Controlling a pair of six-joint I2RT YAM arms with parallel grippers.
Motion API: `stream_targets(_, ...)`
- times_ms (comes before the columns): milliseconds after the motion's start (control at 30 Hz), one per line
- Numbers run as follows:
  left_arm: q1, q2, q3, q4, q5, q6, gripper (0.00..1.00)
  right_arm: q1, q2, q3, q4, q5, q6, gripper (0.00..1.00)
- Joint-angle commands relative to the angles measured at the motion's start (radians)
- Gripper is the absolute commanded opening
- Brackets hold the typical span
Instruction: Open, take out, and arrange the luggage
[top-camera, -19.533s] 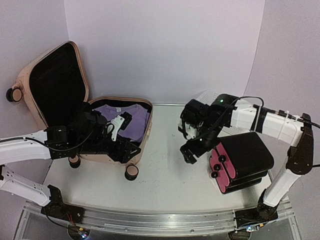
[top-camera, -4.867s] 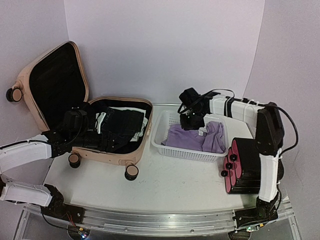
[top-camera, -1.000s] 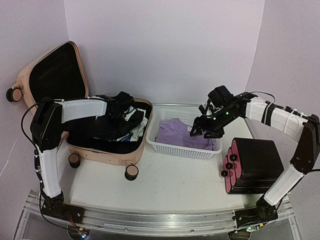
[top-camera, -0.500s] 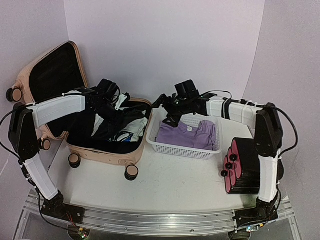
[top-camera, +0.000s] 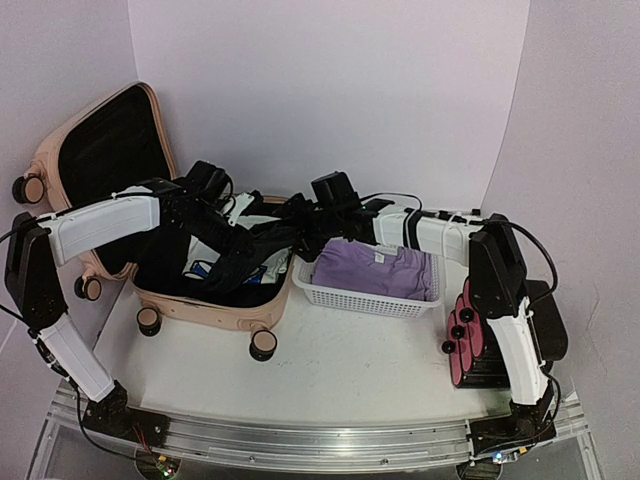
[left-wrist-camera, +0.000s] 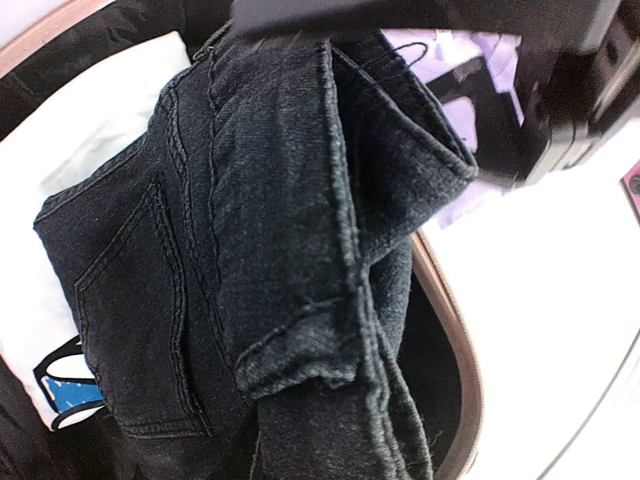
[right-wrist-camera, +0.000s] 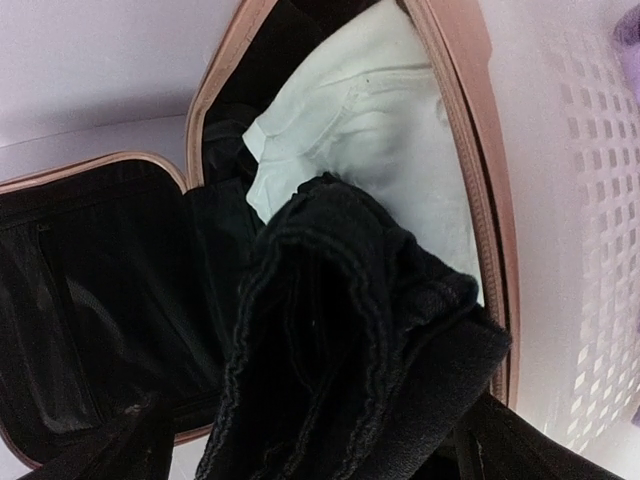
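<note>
The luggage (top-camera: 100, 150), a pale pink hard-shell suitcase with black lining, lies open at the left with its lid propped up. My left gripper (top-camera: 222, 215) is over the lower half, shut on black jeans (top-camera: 245, 245) that hang lifted out of it. In the left wrist view the jeans (left-wrist-camera: 270, 230) fill the frame and hide the fingers. My right gripper (top-camera: 287, 226) reaches across from the right and stands open, its fingers either side of the jeans' (right-wrist-camera: 350, 350) folded edge. A white garment (right-wrist-camera: 370, 130) lies underneath in the luggage.
A white mesh basket (top-camera: 330, 285) holding a purple shirt (top-camera: 375, 265) sits right beside the suitcase. A black case with a pink side stands at the right, by the right arm's base. The suitcase rim (top-camera: 215, 315) and wheels face the front.
The right arm swung left from the basket to the suitcase and its jaws opened wide. The left gripper closed on the jeans and raised them.
</note>
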Motion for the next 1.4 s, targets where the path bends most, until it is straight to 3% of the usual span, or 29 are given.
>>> stream_targets(0,-0.027,-0.065,0.011,0.085,0.066,-0.016,0.0,0.02,0.022,0.044,0.01,0.04,0.096,0.98)
stream_targets(133,-0.048,-0.053,0.026,0.093,0.07,-0.019,0.0,0.039,0.055,0.087,0.014,0.033,0.13,0.97)
stream_targets(233,-0.07,-0.044,0.039,0.092,0.077,-0.023,0.0,0.048,0.078,0.131,0.014,0.023,0.148,0.82)
stream_targets(300,-0.085,-0.051,0.039,0.092,0.086,-0.029,0.01,0.049,0.081,0.127,0.024,0.015,0.159,0.67)
stream_targets(400,-0.093,-0.08,0.021,0.092,0.097,-0.039,0.16,0.044,0.055,0.107,0.044,0.015,0.106,0.36)
stream_targets(433,-0.093,-0.096,0.007,0.092,0.101,-0.04,0.23,0.04,0.038,0.096,0.044,0.014,0.058,0.18)
stream_targets(500,-0.093,-0.143,-0.036,0.092,0.106,-0.041,0.47,0.023,-0.006,0.065,0.044,-0.003,-0.032,0.0)
stream_targets(567,-0.092,-0.202,-0.078,0.092,0.1,-0.048,0.6,-0.008,-0.071,0.017,0.044,-0.039,-0.156,0.0)
stream_targets(700,-0.092,-0.344,-0.163,0.093,0.049,-0.065,0.74,-0.113,-0.176,-0.091,-0.001,-0.122,-0.314,0.0)
stream_targets(800,-0.09,-0.436,-0.216,0.093,0.001,-0.103,0.77,-0.206,-0.221,-0.175,-0.013,-0.255,-0.371,0.0)
stream_targets(933,-0.089,-0.495,-0.266,0.093,-0.03,-0.122,0.79,-0.293,-0.276,-0.277,-0.03,-0.315,-0.444,0.0)
stream_targets(1133,-0.089,-0.479,-0.266,0.094,-0.018,-0.138,0.79,-0.402,-0.307,-0.341,-0.053,-0.421,-0.453,0.0)
stream_targets(1367,-0.088,-0.445,-0.246,0.095,0.011,-0.151,0.79,-0.475,-0.322,-0.34,-0.204,-0.488,-0.574,0.0)
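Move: The black jeans hang over the suitcase in the left gripper; their middle is about 5 cm to the left of the open right gripper, 3 cm nearer the robot and 3 cm lower. Counted from the right hand, the white basket lies some 17 cm right, nearly level fore and aft and 13 cm down, while the white shirt lies roughly 10 cm left, 2 cm ahead and 11 cm down. From the left hand, the basket is about 28 cm right, 8 cm ahead and 14 cm below. The black jeans change hands: the right gripper eases about 3 cm left and 2 cm down onto their near end and pinches it shut, while the left, after drifting slightly back and right, opens and lets go, backing off and rising several centimetres. The right then carries the jeans some 23 cm to the right and a little forward, over the basket. ##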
